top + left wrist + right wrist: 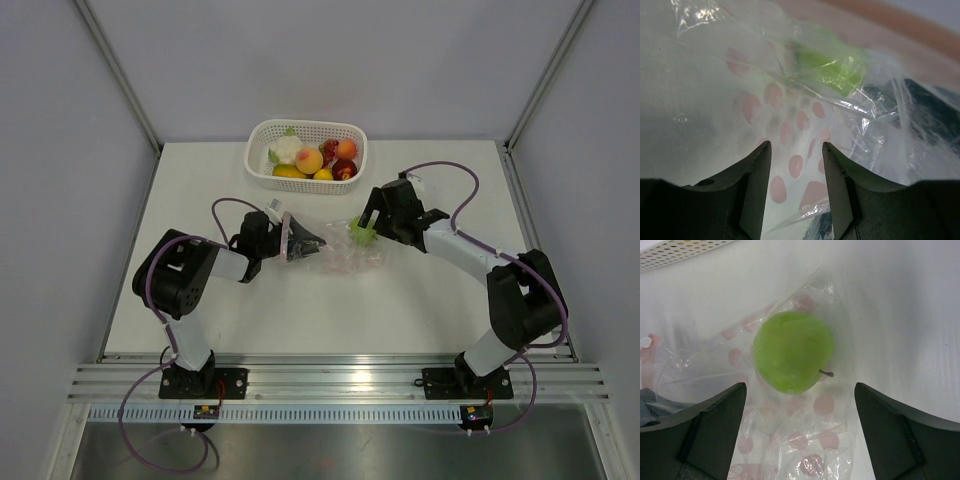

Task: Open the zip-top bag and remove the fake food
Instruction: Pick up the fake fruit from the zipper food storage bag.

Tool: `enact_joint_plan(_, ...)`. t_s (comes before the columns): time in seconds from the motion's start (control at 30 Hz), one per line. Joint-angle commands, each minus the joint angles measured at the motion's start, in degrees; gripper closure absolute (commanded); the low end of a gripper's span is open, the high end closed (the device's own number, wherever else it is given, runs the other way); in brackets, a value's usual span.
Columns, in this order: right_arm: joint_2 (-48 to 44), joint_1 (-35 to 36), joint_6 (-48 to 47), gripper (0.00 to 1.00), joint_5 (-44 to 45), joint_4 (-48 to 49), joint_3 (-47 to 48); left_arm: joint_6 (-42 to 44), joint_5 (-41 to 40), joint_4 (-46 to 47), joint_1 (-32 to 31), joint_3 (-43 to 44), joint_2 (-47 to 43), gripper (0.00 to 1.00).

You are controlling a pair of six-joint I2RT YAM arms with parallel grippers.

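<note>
The clear zip-top bag (340, 258) with pink dots lies crumpled mid-table. A green apple (360, 234), one piece of the fake food, rests at its far end on the dotted film (805, 450); whether a layer covers the apple (792, 351) I cannot tell. My right gripper (800, 385) hovers just short of it, open wide and holding nothing. My left gripper (300, 245) is at the bag's left end. Its jaws stand partly apart with bag film (715, 90) across the gap, and the apple (832, 67) shows blurred through the plastic.
A white perforated basket (258, 170) at the back of the table holds several fake fruits and vegetables (310, 160). Its rim (680, 247) shows at the top left of the right wrist view. Grey walls close in the table on three sides.
</note>
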Motion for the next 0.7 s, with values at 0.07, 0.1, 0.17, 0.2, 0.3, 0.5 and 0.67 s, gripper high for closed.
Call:
enact_joint_plan(0.07,1.61,-0.08,-0.95,0.03,2.76,-1.22,2.81,0.58,1.16,3.19,-0.28,1.67,0.08,0.52)
enact_joint_plan(0.1,2.14,-0.26,-0.95,0.03,3.37,-1.66,3.69,0.58,1.08,3.19,-0.28,1.67,0.08,0.52)
enact_joint_plan(0.17,3.72,-0.17,-0.6,0.03,5.04,-2.45,4.48,0.58,1.08,3.19,-0.28,1.67,0.08,0.52)
enact_joint_plan(0.2,4.25,-0.26,-0.59,0.03,5.48,-2.37,5.09,0.58,1.16,3.19,-0.28,1.58,0.08,0.52)
enact_joint_plan(0.3,4.96,-0.52,0.81,0.07,9.86,-2.19,4.93,0.66,1.16,3.28,-0.28,1.58,0.17,0.52)
enact_joint_plan(0.5,0.22,-1.14,1.69,0.36,9.45,4.05,-0.52,0.58,1.43,3.45,-0.28,1.58,0.17,0.52)
enact_joint_plan(0.67,-0.67,-1.23,1.52,0.81,8.83,4.66,-1.14,0.58,1.34,3.45,-0.28,1.58,0.17,0.52)
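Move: The green fake apple, inside the clear bag, lies about 4 cm ahead of the open right fingers, 1 cm to their left and some 5 cm lower. The bag's pink-edged mouth is roughly 18 cm left of the right hand and 2 cm farther out, 4 cm below it; the white basket sits about 25 cm ahead, 15 cm left and 5 cm below. From the left hand the apple is about 9 cm right, 2 cm farther out and 1 cm lower. At the apple's near side, bag film is pinched by the right fingers, which dip about 2 cm forward and down, then swing right and rise about 1 cm while closing from wide open to nearly shut. The hand ends some 2.5 cm farther right, turned slightly clockwise. The left gripper stays half open, still in the bag's mouth. ##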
